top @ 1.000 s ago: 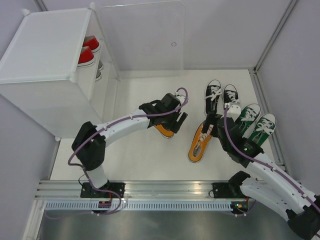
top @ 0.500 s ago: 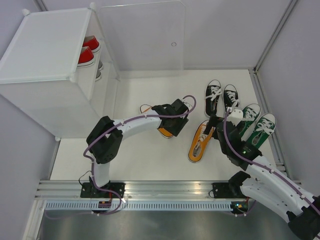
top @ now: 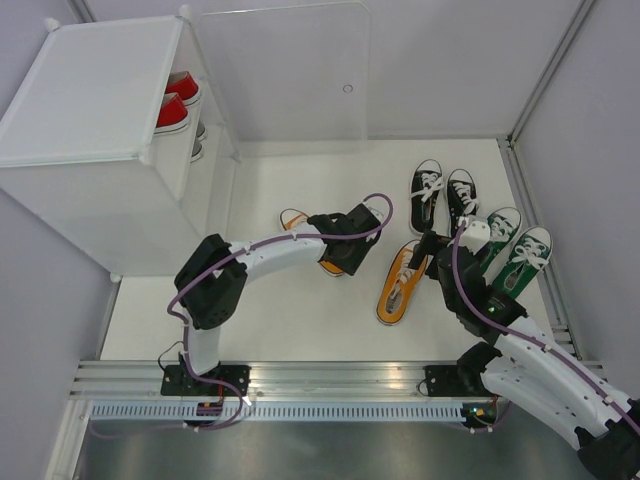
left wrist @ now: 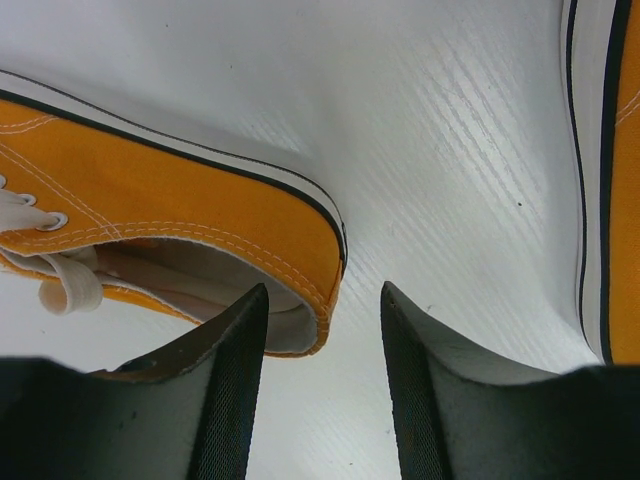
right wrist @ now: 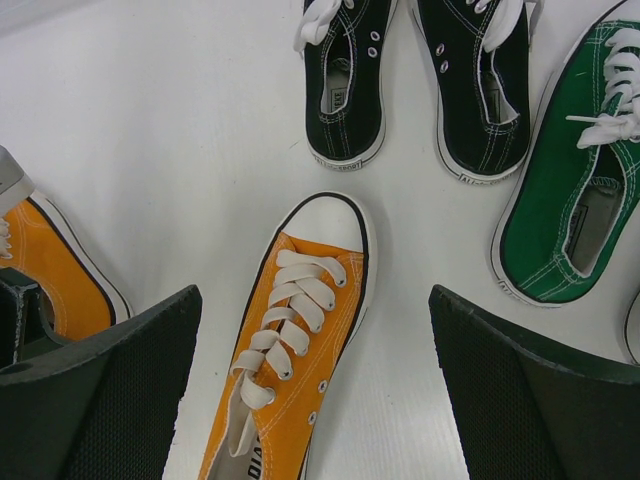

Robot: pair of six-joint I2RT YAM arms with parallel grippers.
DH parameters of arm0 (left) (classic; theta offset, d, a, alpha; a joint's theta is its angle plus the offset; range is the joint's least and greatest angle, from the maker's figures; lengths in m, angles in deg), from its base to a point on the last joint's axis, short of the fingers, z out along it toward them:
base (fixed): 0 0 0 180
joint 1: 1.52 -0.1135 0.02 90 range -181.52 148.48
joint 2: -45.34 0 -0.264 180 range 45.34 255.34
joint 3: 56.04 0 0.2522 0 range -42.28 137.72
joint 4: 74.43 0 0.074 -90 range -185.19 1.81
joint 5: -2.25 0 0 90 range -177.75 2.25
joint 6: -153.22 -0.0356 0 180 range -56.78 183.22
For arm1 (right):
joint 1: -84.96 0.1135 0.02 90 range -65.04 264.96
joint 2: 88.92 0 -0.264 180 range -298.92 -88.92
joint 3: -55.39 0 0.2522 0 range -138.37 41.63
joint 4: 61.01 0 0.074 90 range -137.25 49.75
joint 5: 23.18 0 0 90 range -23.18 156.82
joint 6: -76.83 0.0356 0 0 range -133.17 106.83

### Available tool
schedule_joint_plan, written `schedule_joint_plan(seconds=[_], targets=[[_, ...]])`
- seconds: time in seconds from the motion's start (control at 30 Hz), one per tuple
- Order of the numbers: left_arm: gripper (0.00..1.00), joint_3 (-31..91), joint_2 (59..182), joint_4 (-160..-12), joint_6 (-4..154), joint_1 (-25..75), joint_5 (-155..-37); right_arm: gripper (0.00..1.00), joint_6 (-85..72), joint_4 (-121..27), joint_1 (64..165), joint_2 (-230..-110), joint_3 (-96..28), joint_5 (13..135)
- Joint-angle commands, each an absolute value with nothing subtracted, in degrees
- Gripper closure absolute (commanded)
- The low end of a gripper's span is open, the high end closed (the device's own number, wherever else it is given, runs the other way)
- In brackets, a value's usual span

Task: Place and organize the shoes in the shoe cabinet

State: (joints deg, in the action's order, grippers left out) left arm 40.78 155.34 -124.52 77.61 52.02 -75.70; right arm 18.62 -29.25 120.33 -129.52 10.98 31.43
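Observation:
An orange shoe (top: pixel 298 221) lies mid-floor, its heel (left wrist: pixel 210 225) under my left gripper (top: pixel 345 247). In the left wrist view the left gripper (left wrist: pixel 320 295) is open and straddles the heel's back wall: one finger (left wrist: pixel 215 390) is over the shoe's opening, the other finger (left wrist: pixel 450 400) stands clear outside. My right gripper (top: pixel 432 250) hangs wide open above the second orange shoe (right wrist: pixel 290 330), touching nothing. Black shoes (top: pixel 443 188) and green shoes (top: pixel 510 245) lie at the right. The shoe cabinet (top: pixel 90 110) at the far left holds red shoes (top: pixel 175 103), with grey shoes (top: pixel 198 140) below them.
The cabinet's clear door panel (top: pixel 285 75) stands swung open at the back. Grey walls close in the white floor (top: pixel 260 310) on three sides. A metal rail (top: pixel 320 385) with both arm bases runs along the near edge.
My left gripper has swung round over the orange shoe's heel and its jaws have narrowed; the shoe's toe now shows. The right arm has shifted only slightly.

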Motion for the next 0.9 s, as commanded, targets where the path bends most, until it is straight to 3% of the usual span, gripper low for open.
schedule_joint_plan(seconds=[0.0, 0.33, 0.53, 0.57, 0.67, 0.87], targets=[[0.47, 42.1, 155.5, -125.1, 80.7, 52.5, -74.8, 0.02, 19.6, -30.8, 120.3, -129.4, 11.4, 31.1], [0.51, 45.2, 162.3, -124.9, 80.6, 52.4, -73.9, 0.02, 19.9, -31.4, 120.4, -129.3, 11.9, 31.1], [0.71, 45.5, 161.8, -125.0, 80.3, 52.4, -72.4, 0.02, 19.8, -31.5, 120.3, -129.9, 11.8, 31.5], [0.81, 45.7, 160.9, -125.0, 80.0, 52.4, -71.9, 0.02, 19.9, -31.5, 120.3, -129.9, 11.8, 31.6], [0.95, 46.1, 159.2, -125.4, 79.0, 52.4, -69.7, 0.02, 19.7, -31.9, 120.3, -129.4, 12.0, 32.0], [0.98, 48.1, 153.6, -126.6, 77.3, 48.1, -69.0, 0.03, 19.3, -32.4, 120.3, -129.9, 12.1, 34.0]])
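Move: The orange shoe between the grippers has its middle about 6 cm ahead of the left hand, 7 cm to its left and 4 cm below. The other orange shoe lies roughly 13 cm to that hand's right and 3 cm back; the nearer black shoe is some 17 cm ahead and 18 cm right. From the right hand, the first orange shoe's middle is about 29 cm left, 6 cm ahead and 14 cm lower. Sink the half-open left gripper about 3 cm, easing slightly forward, so one finger goes inside the heel opening of the orange shoe and the other passes behind the heel. Close until almost shut to pinch the heel's upper edge between the fingertips, then ease up and forward by about 1 cm, keeping the grip. ##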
